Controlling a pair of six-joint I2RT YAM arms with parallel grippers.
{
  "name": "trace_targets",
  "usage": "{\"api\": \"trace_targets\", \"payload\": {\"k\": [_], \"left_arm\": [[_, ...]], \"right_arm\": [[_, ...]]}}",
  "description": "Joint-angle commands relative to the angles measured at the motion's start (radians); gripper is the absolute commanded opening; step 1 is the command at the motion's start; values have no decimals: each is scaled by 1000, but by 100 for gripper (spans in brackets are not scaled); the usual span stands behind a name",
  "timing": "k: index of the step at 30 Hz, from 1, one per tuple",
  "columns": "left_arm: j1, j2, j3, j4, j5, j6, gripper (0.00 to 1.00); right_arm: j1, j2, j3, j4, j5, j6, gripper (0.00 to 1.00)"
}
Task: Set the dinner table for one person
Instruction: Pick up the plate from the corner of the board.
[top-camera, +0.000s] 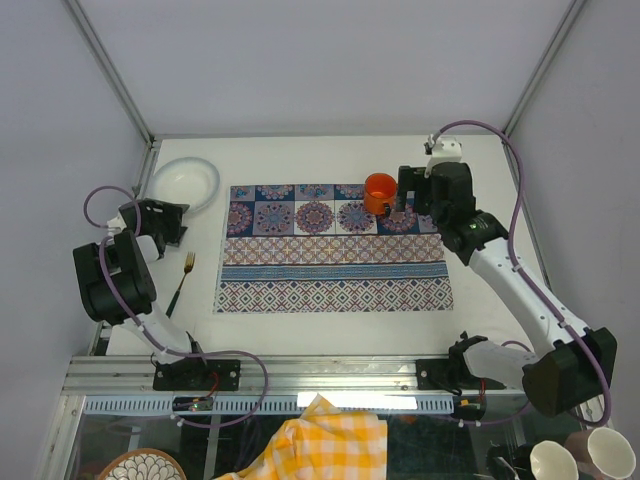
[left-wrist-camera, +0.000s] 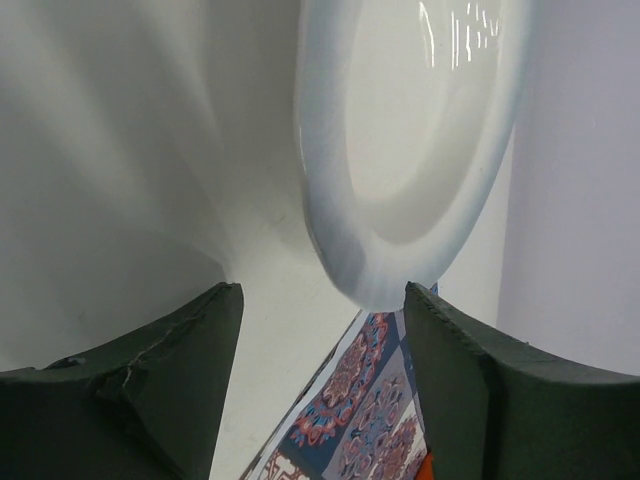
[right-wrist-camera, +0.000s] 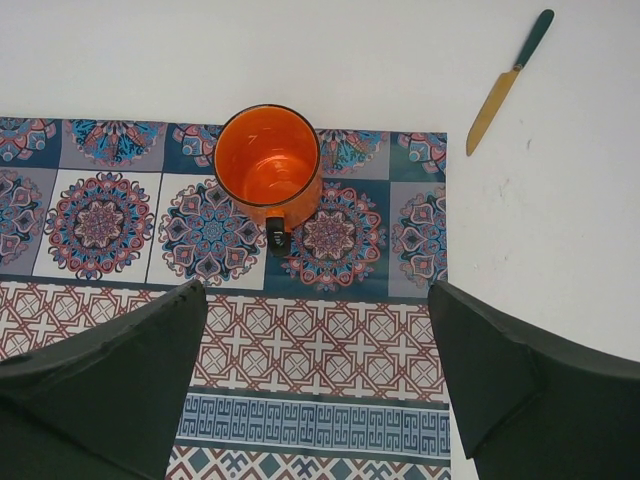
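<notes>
On the white dinner table (top-camera: 300, 160) lies a blue-and-purple patterned cloth (top-camera: 330, 250). An orange mug (top-camera: 380, 192) stands upright on the cloth's far right corner. My right gripper (top-camera: 410, 200) hovers just right of the mug, open and empty; in the right wrist view the mug (right-wrist-camera: 268, 160) sits ahead of the gripper (right-wrist-camera: 315, 292). A white plate (top-camera: 183, 183) rests at the far left. My left gripper (top-camera: 172, 222) is at its near edge, open. In the left wrist view the plate's rim (left-wrist-camera: 400, 150) reaches the fingertips of the gripper (left-wrist-camera: 322, 295); neither finger touches it.
A fork (top-camera: 182, 280) with a green handle lies left of the cloth. A gold knife (right-wrist-camera: 510, 80) with a green handle lies on the table beyond the cloth's right corner. Below the table edge are a yellow checked cloth (top-camera: 320, 440), cups (top-camera: 580, 455) and a patterned bowl (top-camera: 140, 465).
</notes>
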Motion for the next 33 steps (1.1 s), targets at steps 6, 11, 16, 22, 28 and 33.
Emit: {"api": "trace_targets", "payload": {"k": [6,11,16,22,28,33], "left_arm": [[21,127,65,208,56,-26,57],[23,188,79,252,66,-42,48],[24,236,114,261,89,-41,23],[26,228,102,288,118,-55,0],[26,170,69,305,142,-59,0],[24,61,45,285,164,-69,0]], "right_arm": [[7,19,26,10,-13,7,94],[6,35,29,8,-17,6,94],[6,60,31,6,-24,10,93],[6,84,32,12,-34,15,92],[6,95,26,18,-46,29,92],[7,92,12,28,-59,41,91]]}}
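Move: Straight ahead of the low, open left hand lies the plate, its middle some 13 cm out and about 3 cm below, so its near rim is only a few centimetres off. The fork is about 18 cm back and 2 cm right of that hand; the placemat's middle is 7 cm back and 38 cm right. From the right hand the plate lies roughly 59 cm left, 18 cm ahead and 23 cm below. Sliding forward about 5 cm and dipping slightly to the plate's near rim, the left hand closes its fingers and pinches the rim between the pads, rising some 2 cm as they shut and tipping up about 10 degrees, then easing back a centimetre with the grip kept. The empty right hand sinks about 4 cm, still open. ##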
